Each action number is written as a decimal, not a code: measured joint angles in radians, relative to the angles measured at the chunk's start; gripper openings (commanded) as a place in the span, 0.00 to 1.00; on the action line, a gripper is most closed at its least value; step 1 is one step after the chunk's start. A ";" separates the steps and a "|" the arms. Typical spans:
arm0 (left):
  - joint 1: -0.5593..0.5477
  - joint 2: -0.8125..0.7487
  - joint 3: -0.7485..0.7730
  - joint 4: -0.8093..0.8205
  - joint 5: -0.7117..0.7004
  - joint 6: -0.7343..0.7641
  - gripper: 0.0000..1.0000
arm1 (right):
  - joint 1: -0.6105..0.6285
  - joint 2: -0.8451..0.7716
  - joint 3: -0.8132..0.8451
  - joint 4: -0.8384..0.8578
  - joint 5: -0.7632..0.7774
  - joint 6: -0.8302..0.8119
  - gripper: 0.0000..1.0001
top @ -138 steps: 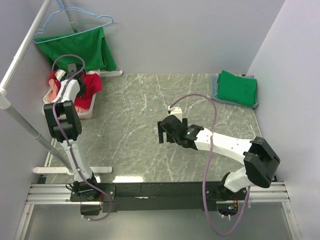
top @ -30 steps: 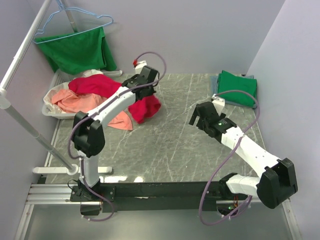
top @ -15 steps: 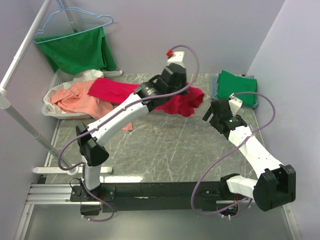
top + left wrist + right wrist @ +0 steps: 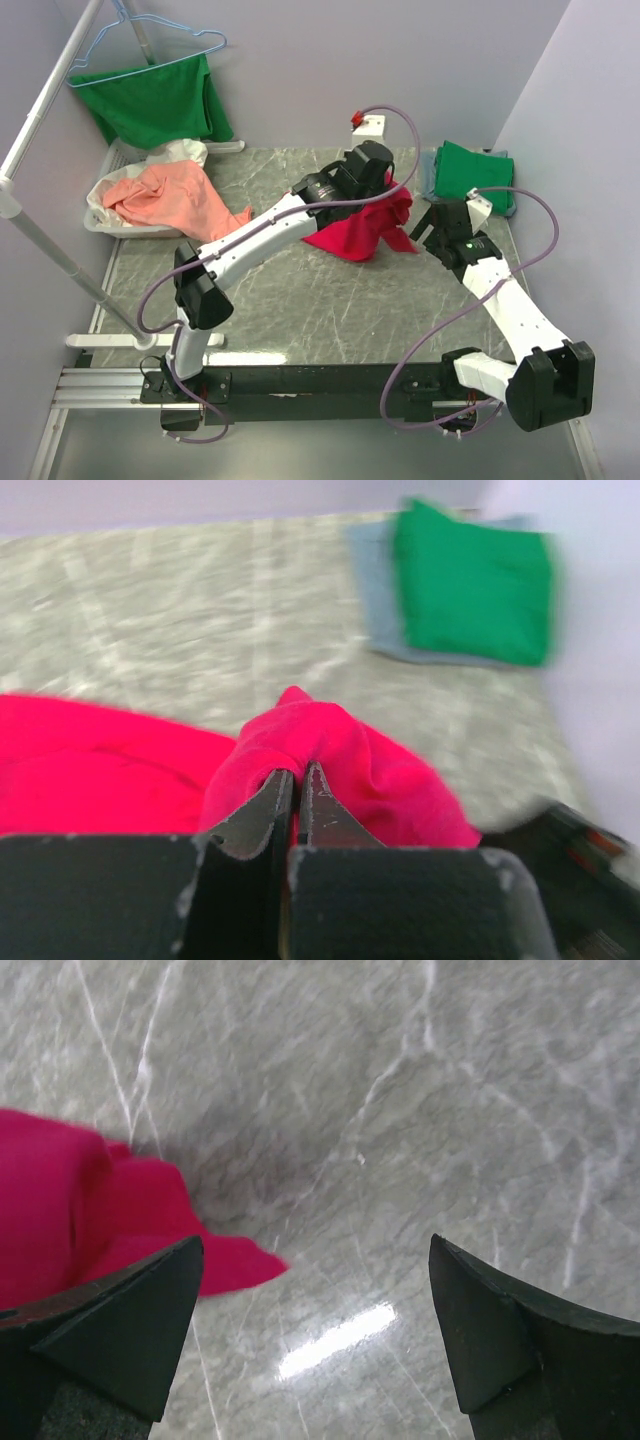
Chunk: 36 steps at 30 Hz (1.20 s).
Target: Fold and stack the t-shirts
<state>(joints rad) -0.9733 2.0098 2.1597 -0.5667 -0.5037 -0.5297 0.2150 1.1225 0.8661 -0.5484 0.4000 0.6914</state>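
Note:
The crimson t-shirt (image 4: 352,236) hangs bunched over the table's right middle, its lower part on the marble. My left gripper (image 4: 386,196) is shut on a fold of it; in the left wrist view the jaws (image 4: 297,770) pinch the red cloth (image 4: 385,775). A folded green t-shirt (image 4: 476,176) lies on a folded grey one (image 4: 431,181) at the back right corner, also seen as green (image 4: 470,580) on grey (image 4: 373,600). My right gripper (image 4: 432,222) stands open just right of the red shirt, empty, with a red corner (image 4: 70,1210) by its left finger.
A white basket (image 4: 108,222) at the left edge holds a peach cloth (image 4: 170,196) and a white one. A green garment (image 4: 155,100) hangs on a blue hanger from the rack pole (image 4: 45,115). Walls close the back and right.
My left arm has swept right from the basket with the red shirt, pulling it free onto the table. My right arm has swung back toward the right, still open.

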 measured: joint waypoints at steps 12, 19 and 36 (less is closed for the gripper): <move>0.137 0.023 -0.397 -0.090 -0.196 -0.266 0.04 | 0.006 -0.078 -0.085 0.112 -0.196 -0.089 0.99; 0.187 0.045 -0.462 -0.108 -0.198 -0.335 0.55 | 0.048 -0.056 -0.089 0.163 -0.258 -0.114 1.00; 0.354 -0.154 -0.804 -0.064 -0.204 -0.423 0.66 | 0.092 -0.023 -0.109 0.180 -0.270 -0.116 0.99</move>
<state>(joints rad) -0.6197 1.8553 1.3556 -0.6312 -0.7074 -0.9531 0.3065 1.0992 0.7570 -0.3679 0.1299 0.5755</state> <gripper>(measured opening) 0.657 0.994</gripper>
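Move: My left hand grips the red shirt high over the table. The bare patch where it is to lie is about 30 cm below, 10 cm to the left and some 6 cm farther out. The salmon shirt in the basket is about 43 cm left and 13 cm ahead of that hand, the green folded stack some 21 cm right and 23 cm ahead. From my open right hand the patch lies roughly 23 cm left, 13 cm ahead and 14 cm down. I swing my left hand down and to the left, lowering the red shirt by about 21 cm while the wrist turns some 30 degrees counter-clockwise and the fingers tip downward; low over the table they open and let the shirt go, then the hand carries on left towards the salmon shirt. My right hand, open and empty, slides about 7 cm left towards the landing patch, turning counter-clockwise. ##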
